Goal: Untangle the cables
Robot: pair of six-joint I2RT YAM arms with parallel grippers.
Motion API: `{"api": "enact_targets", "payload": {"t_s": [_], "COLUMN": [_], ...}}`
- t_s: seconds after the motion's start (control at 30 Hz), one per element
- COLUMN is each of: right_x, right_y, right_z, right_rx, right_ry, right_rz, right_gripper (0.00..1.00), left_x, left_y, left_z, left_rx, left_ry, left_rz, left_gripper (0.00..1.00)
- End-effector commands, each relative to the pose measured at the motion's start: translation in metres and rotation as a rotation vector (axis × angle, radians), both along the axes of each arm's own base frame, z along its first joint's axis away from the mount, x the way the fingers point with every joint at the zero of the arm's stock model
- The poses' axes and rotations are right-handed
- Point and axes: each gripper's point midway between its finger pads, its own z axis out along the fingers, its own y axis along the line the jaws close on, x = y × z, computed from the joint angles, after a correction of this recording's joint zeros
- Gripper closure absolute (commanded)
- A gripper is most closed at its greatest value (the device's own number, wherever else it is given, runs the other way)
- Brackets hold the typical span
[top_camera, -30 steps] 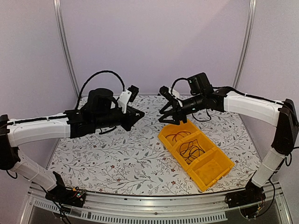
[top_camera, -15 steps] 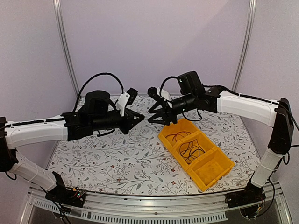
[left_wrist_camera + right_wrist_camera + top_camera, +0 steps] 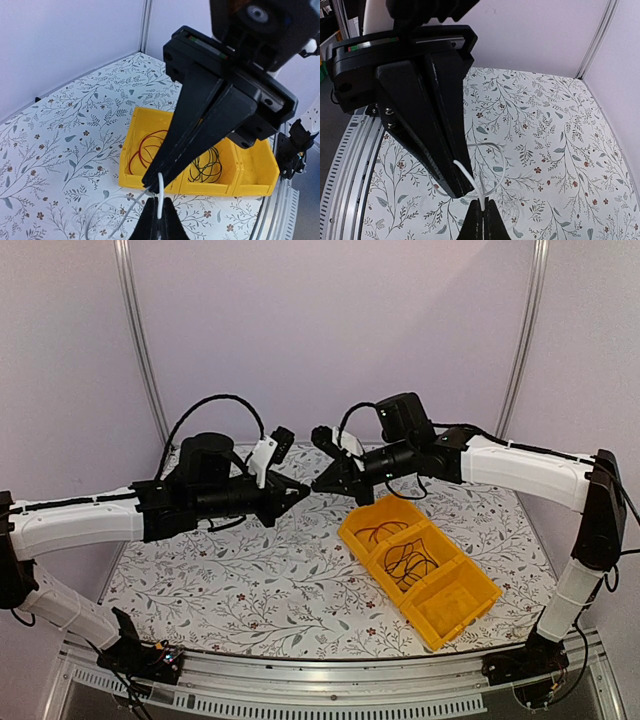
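The white cable [image 3: 160,186] is held in the air above the table by both grippers, tip to tip. My left gripper [image 3: 159,201] is shut on one short stretch of it. My right gripper [image 3: 483,202] is shut on it right beside, and the rest hangs in loose loops [image 3: 503,165] down to the table. In the top view the left gripper [image 3: 300,492] and right gripper [image 3: 318,487] nearly touch. The red cable [image 3: 380,533] lies in the far compartment of the yellow bin [image 3: 352,540]. The black cable [image 3: 410,562] lies in the middle one.
The yellow bin stands diagonally right of centre on the flower-patterned tabletop [image 3: 250,580], and its near compartment [image 3: 455,600] holds nothing. Metal frame posts [image 3: 140,340] rise at the back corners.
My right gripper has moved left to meet the left one and has gone from open to shut on the white cable. The left arm shifted slightly, still shut.
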Motion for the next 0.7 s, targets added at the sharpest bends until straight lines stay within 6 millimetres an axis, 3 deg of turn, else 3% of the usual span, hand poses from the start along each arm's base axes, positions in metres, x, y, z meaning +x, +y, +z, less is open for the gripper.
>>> {"api": "enact_targets", "payload": {"t_s": [0.0, 0.1, 0.2, 0.43, 0.67], "right_x": [-0.001, -0.003, -0.010, -0.039, -0.057], "right_y": [0.001, -0.003, -0.005, -0.012, -0.019], "right_z": [0.022, 0.032, 0.044, 0.069, 0.118], "right_rx": [0.044, 0.053, 0.069, 0.092, 0.156], "right_ry": [-0.019, -0.029, -0.013, 0.060, 0.061], "right_rz": [-0.002, -0.014, -0.002, 0.083, 0.141], "right_gripper": [1.00, 1.00, 1.00, 1.00, 1.00], "left_x": [0.000, 0.011, 0.023, 0.063, 0.090], "left_y": [0.005, 0.017, 0.026, 0.041, 0.015], "left_z": [-0.001, -0.009, -0.018, -0.041, -0.084], "left_rx": [0.015, 0.039, 0.053, 0.012, 0.022], "left_ry": [-0.012, -0.018, -0.025, -0.008, 0.044], "left_rz": [0.034, 0.122, 0.207, 0.370, 0.332], "left_gripper": [0.91, 0.72, 0.66, 0.66, 0.66]}}
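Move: The white cable is already pinched in both hands' fingertips, so its held stretch lies right at each hand point, well above the table. From the right hand, the yellow box's empty compartment lies about 28 cm right, 11 cm back and 24 cm below. At similar depth, the dark cable is some 21 cm right and 1 cm back, and the red cable 16 cm right and 9 cm ahead. The white cable stays pinched in the shut right fingers while the left fingers open about a third and let go of it. The left hand then moves forward and down, about 7 cm each way and 3 cm left, turning some 20 degrees counter-clockwise away from it. Starting slightly later, the right hand lifts the cable about 7 cm, drawing back roughly half as far. ##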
